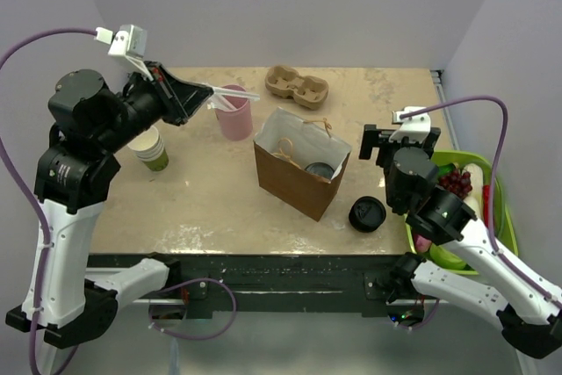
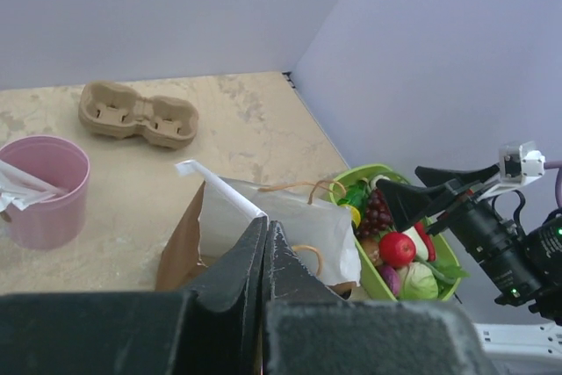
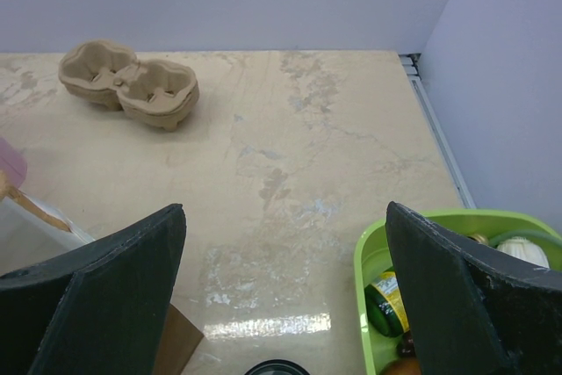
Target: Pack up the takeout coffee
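Note:
The takeout coffee [image 1: 366,214], seen from above as a round black lid, stands on the table just right of the open brown paper bag [image 1: 299,173]. Only the lid's rim [image 3: 277,368] shows at the bottom of the right wrist view. My right gripper [image 1: 399,142] [image 3: 285,212] hangs wide open behind the cup, with nothing between its fingers. My left gripper [image 1: 209,101] [image 2: 266,226] is raised at the left, shut on a white stick, pointing toward the bag [image 2: 290,221]. A round dark-topped thing [image 1: 320,169] sits inside the bag; I cannot tell what it is.
A pink cup [image 1: 234,113] [image 2: 44,191] with white sticks stands left of the bag. A stack of white paper cups [image 1: 151,148] is at the far left. A cardboard cup carrier [image 1: 297,87] [image 3: 127,83] lies at the back. A green basket [image 1: 500,208] [image 3: 369,261] of groceries sits at the right edge.

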Robot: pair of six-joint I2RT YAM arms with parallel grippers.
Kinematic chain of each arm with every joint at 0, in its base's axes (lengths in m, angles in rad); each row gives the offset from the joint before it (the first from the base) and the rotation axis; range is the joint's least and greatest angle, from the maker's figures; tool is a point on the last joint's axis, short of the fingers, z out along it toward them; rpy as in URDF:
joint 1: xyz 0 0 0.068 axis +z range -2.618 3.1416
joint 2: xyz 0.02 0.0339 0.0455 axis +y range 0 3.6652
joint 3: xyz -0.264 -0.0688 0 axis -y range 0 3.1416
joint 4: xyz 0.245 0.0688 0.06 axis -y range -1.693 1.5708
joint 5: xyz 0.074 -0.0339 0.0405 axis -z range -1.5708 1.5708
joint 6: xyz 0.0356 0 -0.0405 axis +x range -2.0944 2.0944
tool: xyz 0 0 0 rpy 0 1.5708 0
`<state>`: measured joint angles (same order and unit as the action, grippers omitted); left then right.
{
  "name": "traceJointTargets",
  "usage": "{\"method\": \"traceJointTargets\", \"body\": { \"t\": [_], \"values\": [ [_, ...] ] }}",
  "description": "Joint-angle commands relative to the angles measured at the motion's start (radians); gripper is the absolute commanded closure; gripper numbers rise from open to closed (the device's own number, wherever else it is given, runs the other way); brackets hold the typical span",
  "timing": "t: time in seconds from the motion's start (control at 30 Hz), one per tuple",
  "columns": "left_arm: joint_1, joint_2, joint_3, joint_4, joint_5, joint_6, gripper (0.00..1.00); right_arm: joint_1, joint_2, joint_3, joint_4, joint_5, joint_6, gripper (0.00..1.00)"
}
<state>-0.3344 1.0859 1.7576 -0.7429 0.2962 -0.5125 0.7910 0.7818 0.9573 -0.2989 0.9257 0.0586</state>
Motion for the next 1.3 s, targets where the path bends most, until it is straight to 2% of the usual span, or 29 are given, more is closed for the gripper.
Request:
{"method": "traceJointTargets", "body": {
  "t": [0.0, 0.03, 0.1, 0.23, 0.57, 0.6, 0.67, 0.7, 0.8, 0.87, 1.0, 1.07, 1.2, 1.27],
  "values": [
    [-0.002, 0.032, -0.020, 0.017, 0.105, 0.002, 1.00, -0.001, -0.021, -0.003, 0.043, 0.010, -0.003, 0.02],
    [-0.003, 0.040, -0.036, 0.023, 0.177, 0.006, 1.00, -0.003, -0.019, -0.003, 0.044, 0.010, -0.005, 0.02],
    [-0.023, 0.063, -0.046, 0.025, 0.221, 0.019, 1.00, -0.001, -0.015, -0.003, 0.044, 0.009, -0.006, 0.02],
    [-0.164, 0.084, -0.046, -0.032, 0.007, 0.040, 1.00, -0.003, -0.003, 0.000, 0.038, 0.013, -0.008, 0.02],
    [-0.199, 0.218, -0.084, -0.012, -0.094, 0.034, 0.99, -0.003, 0.007, 0.003, 0.034, 0.013, -0.009, 0.02],
    [-0.202, 0.227, -0.080, -0.010, -0.098, 0.037, 0.75, -0.003, 0.008, 0.003, 0.032, 0.013, -0.009, 0.02],
    [-0.215, 0.250, -0.072, -0.015, -0.114, 0.043, 0.55, -0.001, 0.010, 0.004, 0.032, 0.013, -0.009, 0.02],
    [-0.219, 0.255, -0.072, -0.015, -0.115, 0.046, 0.34, -0.004, 0.013, 0.004, 0.033, 0.021, -0.003, 0.02],
    [-0.221, 0.253, -0.075, -0.010, -0.143, 0.045, 0.13, -0.003, 0.014, 0.006, 0.040, 0.032, 0.010, 0.02],
    [-0.222, 0.230, -0.082, -0.009, -0.182, 0.046, 0.10, -0.003, 0.017, 0.014, 0.031, 0.021, 0.007, 0.02],
    [-0.224, 0.142, -0.173, 0.019, -0.401, 0.035, 0.01, -0.001, 0.042, 0.047, -0.011, 0.025, 0.026, 0.02],
    [-0.222, 0.095, -0.185, 0.001, -0.475, 0.020, 0.00, -0.003, 0.057, 0.072, -0.022, 0.028, 0.035, 0.02],
    [-0.224, 0.031, -0.222, -0.119, -0.795, -0.052, 0.00, -0.003, 0.071, 0.113, -0.089, 0.073, 0.099, 0.02],
    [-0.224, -0.004, -0.240, -0.153, -0.857, -0.099, 0.00, -0.001, 0.060, 0.107, -0.097, 0.062, 0.098, 0.02]
  ]
}}
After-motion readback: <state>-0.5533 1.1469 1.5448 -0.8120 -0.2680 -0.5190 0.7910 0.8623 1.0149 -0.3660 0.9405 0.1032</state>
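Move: My left hand, holding a wrapped straw high up, has the open paper bag roughly 14 cm to its right, 11 cm ahead and 38 cm below. The pink straw cup stands some 25 cm ahead, 2 cm to the left; the stacked paper cups are about 22 cm left and 14 cm ahead, all some 40 cm down. From my idle right hand the bag lies about 15 cm left, 9 cm ahead and 22 cm below. I bring the straw down about 13 cm and some 8 cm to the right with my left hand, easing 5 cm forward towards the bag, tipping the fingers down as I go. On the way down I spread my fingers wide and let go of the straw, then swing the emptied hand back left about 9 cm, turning it some 25 degrees counter-clockwise towards the straw cup. ##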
